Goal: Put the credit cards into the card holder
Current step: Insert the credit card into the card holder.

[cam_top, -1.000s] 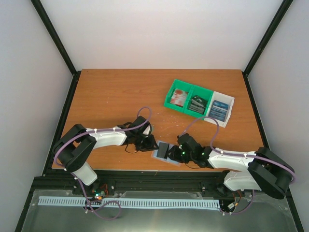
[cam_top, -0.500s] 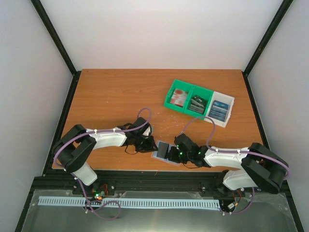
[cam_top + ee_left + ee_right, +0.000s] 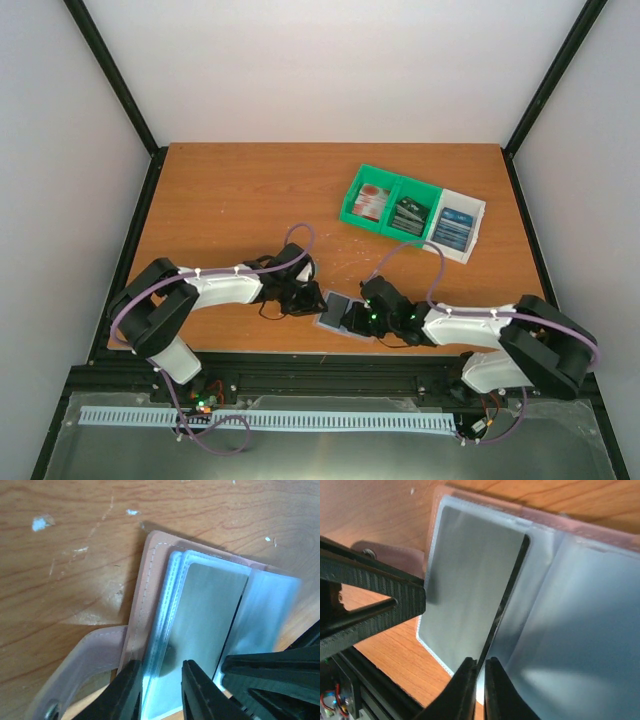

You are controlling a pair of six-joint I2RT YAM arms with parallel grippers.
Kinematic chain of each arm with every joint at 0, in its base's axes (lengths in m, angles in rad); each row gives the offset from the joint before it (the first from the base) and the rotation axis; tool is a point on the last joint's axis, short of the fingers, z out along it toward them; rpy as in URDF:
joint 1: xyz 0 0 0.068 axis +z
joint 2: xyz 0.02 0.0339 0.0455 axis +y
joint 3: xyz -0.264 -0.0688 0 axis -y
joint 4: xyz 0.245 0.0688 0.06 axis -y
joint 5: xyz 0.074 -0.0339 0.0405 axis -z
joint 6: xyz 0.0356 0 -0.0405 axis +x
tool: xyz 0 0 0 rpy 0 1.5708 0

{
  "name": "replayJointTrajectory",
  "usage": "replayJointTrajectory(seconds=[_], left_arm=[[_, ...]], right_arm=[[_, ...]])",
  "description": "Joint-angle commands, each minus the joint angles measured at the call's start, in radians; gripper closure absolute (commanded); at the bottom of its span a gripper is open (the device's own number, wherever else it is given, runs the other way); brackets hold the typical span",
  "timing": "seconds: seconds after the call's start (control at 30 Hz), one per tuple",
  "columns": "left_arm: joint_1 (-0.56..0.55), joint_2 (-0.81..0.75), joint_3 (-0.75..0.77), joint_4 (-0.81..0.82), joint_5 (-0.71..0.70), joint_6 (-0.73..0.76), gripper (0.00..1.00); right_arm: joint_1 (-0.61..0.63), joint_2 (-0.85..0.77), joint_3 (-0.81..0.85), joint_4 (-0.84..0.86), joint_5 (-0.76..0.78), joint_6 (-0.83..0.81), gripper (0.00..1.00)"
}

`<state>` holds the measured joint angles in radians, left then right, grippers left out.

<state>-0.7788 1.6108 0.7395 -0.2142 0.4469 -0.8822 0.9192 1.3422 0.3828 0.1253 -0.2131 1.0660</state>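
Note:
The tan-pink card holder (image 3: 336,313) lies open near the table's front edge, between both grippers. My left gripper (image 3: 161,667) straddles its left stack of clear grey-blue sleeves beside the pink cover (image 3: 144,590) and is partly open. In the right wrist view my right gripper (image 3: 480,662) is shut on the thin dark edge of a grey credit card (image 3: 470,580), which lies in a sleeve of the card holder (image 3: 545,515). More credit cards sit in stacks at the back right: red-and-white (image 3: 371,203), dark (image 3: 408,215) and blue (image 3: 453,228).
A green-and-white compartment tray (image 3: 349,212) holds the card stacks at the back right. The table's front edge and a black rail (image 3: 300,365) run just in front of the card holder. The left finger (image 3: 370,595) crosses the right wrist view close to the card.
My right gripper has closed on the card. The left arm has hardly moved.

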Motion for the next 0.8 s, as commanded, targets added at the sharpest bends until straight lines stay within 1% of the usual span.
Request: replayJointTrajectory(seconds=[0.0, 0.1, 0.2, 0.33, 0.4, 0.43, 0.53, 0.6, 0.67, 0.77], left_arm=[[-0.02, -0.029, 0.027, -0.074, -0.067, -0.002, 0.73], [-0.02, -0.057, 0.057, -0.093, -0.087, 0.018, 0.64], [-0.02, -0.082, 0.089, -0.101, -0.098, 0.04, 0.57], [-0.02, -0.127, 0.109, -0.094, -0.121, 0.061, 0.45], [-0.02, -0.156, 0.116, -0.095, -0.147, 0.066, 0.35], [-0.02, -0.167, 0.119, -0.098, -0.164, 0.073, 0.3], [-0.013, -0.19, 0.138, -0.116, -0.211, 0.089, 0.2], [0.0, -0.2, 0.152, -0.129, -0.232, 0.097, 0.14], [0.023, -0.211, 0.159, -0.13, -0.23, 0.107, 0.1], [0.067, -0.229, 0.158, -0.115, -0.211, 0.137, 0.01]], right_arm=[[0.01, -0.138, 0.042, -0.202, 0.116, -0.053, 0.89], [-0.001, -0.268, 0.092, -0.389, 0.209, -0.12, 0.81], [-0.049, -0.361, 0.153, -0.565, 0.259, -0.191, 0.76], [-0.107, -0.417, 0.254, -0.766, 0.388, -0.269, 0.69], [-0.148, -0.418, 0.32, -0.854, 0.446, -0.307, 0.66], [-0.174, -0.412, 0.354, -0.888, 0.471, -0.347, 0.63], [-0.266, -0.379, 0.456, -0.944, 0.522, -0.47, 0.51], [-0.338, -0.345, 0.513, -0.954, 0.552, -0.549, 0.45], [-0.425, -0.307, 0.558, -0.946, 0.56, -0.627, 0.39], [-0.556, -0.241, 0.607, -0.891, 0.531, -0.74, 0.33]])
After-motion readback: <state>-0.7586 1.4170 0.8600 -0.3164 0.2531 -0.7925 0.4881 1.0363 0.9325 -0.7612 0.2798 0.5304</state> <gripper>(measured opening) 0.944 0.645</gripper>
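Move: The right fingertips are at the lower inner edge of the black card, whose middle is about 3 cm forward and 3 cm left; the card holder's middle is 1 cm forward and 1 cm right. The blue cards in the white bin lie roughly 28 cm forward and 31 cm right, the dark cards 32 forward, 19 right. The left hand is at the holder's strap side, its middle 6 cm right and 2 back; the blue cards are some 25 cm forward and 36 right. The nearly shut right fingertips come free of the card's inner edge, and that hand lifts, then sweeps right and forward towards the card bins, some 25 cm in all, opening by over half while its fingers swing to point more down and forward. The left fingers lift off the holder's strap-side margin and open wide, rising about 9 cm and going forward 5 cm with a tilt of some 20 degrees. ##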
